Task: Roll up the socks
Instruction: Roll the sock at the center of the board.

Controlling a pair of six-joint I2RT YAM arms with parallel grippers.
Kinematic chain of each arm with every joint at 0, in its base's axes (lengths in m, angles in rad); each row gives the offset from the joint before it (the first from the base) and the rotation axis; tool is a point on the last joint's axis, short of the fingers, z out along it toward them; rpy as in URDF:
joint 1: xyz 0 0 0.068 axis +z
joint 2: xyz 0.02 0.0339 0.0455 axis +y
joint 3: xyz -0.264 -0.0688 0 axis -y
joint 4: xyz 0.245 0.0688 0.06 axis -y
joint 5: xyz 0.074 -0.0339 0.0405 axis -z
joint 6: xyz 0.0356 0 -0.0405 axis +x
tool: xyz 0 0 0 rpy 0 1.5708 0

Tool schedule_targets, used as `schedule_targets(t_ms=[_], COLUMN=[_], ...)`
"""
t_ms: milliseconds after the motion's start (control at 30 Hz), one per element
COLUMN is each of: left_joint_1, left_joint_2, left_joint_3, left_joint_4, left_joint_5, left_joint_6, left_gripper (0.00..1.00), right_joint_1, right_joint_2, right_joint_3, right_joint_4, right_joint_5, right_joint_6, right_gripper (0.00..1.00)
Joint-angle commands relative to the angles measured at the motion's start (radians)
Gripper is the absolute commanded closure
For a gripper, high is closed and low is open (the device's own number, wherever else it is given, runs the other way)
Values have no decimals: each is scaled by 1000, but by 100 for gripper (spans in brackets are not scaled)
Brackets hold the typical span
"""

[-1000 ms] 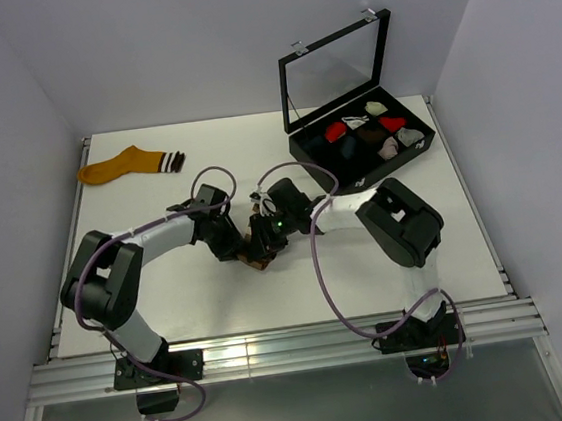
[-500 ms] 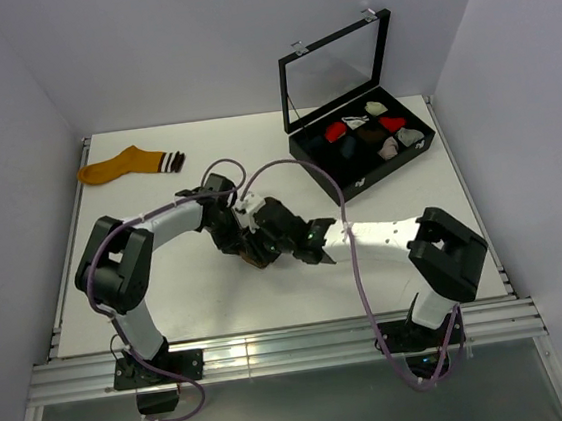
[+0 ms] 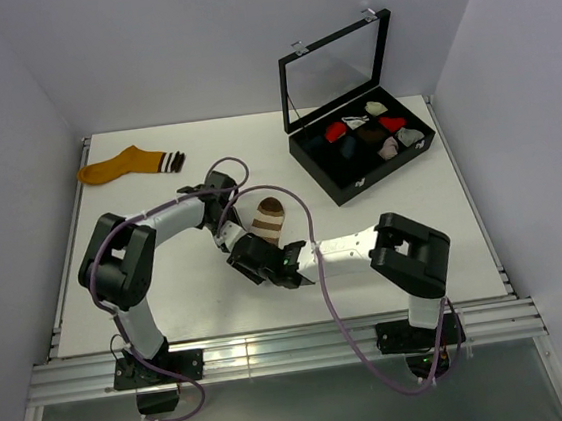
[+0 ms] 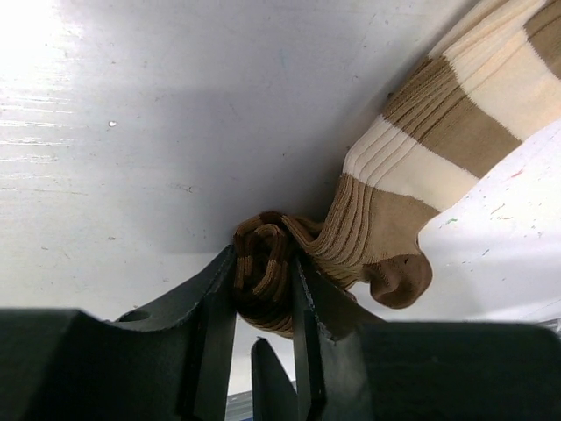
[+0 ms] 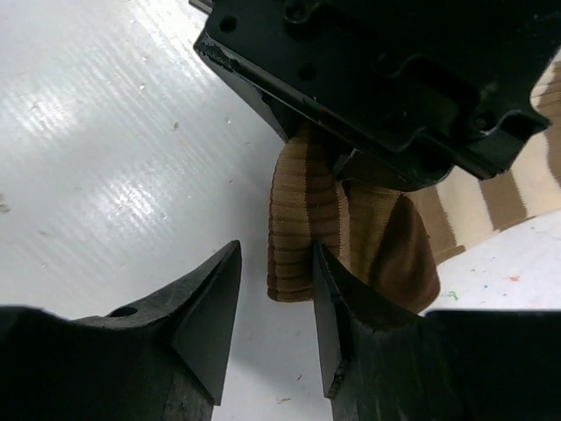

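The brown sock with cream stripes (image 3: 268, 218) is at the table's middle, its striped toe end lying flat. My left gripper (image 4: 263, 303) is shut on the sock's rolled brown end (image 4: 263, 272), and the striped part (image 4: 438, 132) trails away to the upper right. My right gripper (image 5: 273, 320) stands open just below it. The folded brown end (image 5: 302, 237) hangs at its tips against one finger (image 5: 337, 307), with a gap to the other finger (image 5: 206, 316). The mustard-orange sock (image 3: 127, 165) with a dark striped cuff lies flat at the far left.
An open black case (image 3: 330, 180) with small sock bundles in its compartments stands at the back right, lid raised. Both arms meet at the table's middle (image 3: 250, 254), cables looping over them. White walls enclose the left, back and right sides.
The right arm has swung from the far side of the sock round to its near side and its jaws have opened. The sock's striped toe end now shows, lying flat.
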Motion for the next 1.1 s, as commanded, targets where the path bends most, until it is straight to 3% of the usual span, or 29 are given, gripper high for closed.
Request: schedule_targets(t_ms=[0,100,167,333,500,600,867,1067], left_joint_1=[-5,-5,-5,-5,18,47,139,128], left_joint_2=[44,44,41,1,-57,-112,-275,-324], left_joint_3=[5,8,10,19,35,12,-132,-234], left_joint_4=[-18,-18,-6,2,20,46,98,173], left_joint_5=[-38,-29,-20,-37,-57,-66,-104,-11], left_joint_6=[50,64,82,112,102,70,-39,-68], left_gripper=[67,67,67,56,30,24,22,23], right_joint_1=[13,11,11,-4,-53,-105,-266,-368], right_joint_2=[48,93,119,122,72,32,54,125], right_joint_3=[36,37,27,-4,-27,-18,68,97], right_joint_4=[32,29,29,17,-3,-52,-84,-34], right_joint_5=[106,149,164,96,-113,-277,-701,-963], right_joint_6=[-32,-29,-28,14,90,133,274,386], right_gripper=[55,57,65,99,100,100,100,100])
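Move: The brown sock's rolled cuff is already between the left fingers, its middle roughly 1 cm back and 2 cm right of that hand. It lies about 3 cm ahead, 1 cm left and 2 cm below the open right gripper. The sock's toe lies some 8 cm ahead and 9 cm right of the left hand, and the black box about 23 cm ahead and 32 cm right of that hand. Ease the right gripper about 2 cm forward and slightly down onto the rolled cuff and shut it to pinch the roll. Then open the left fingers to let go and take that hand up and left, at first also forward, about 7 cm clear. Keep the right pinch while turning that wrist some 40 degrees, its fingers swinging from forward-left to point left and down, and draw it back about 1 cm. ##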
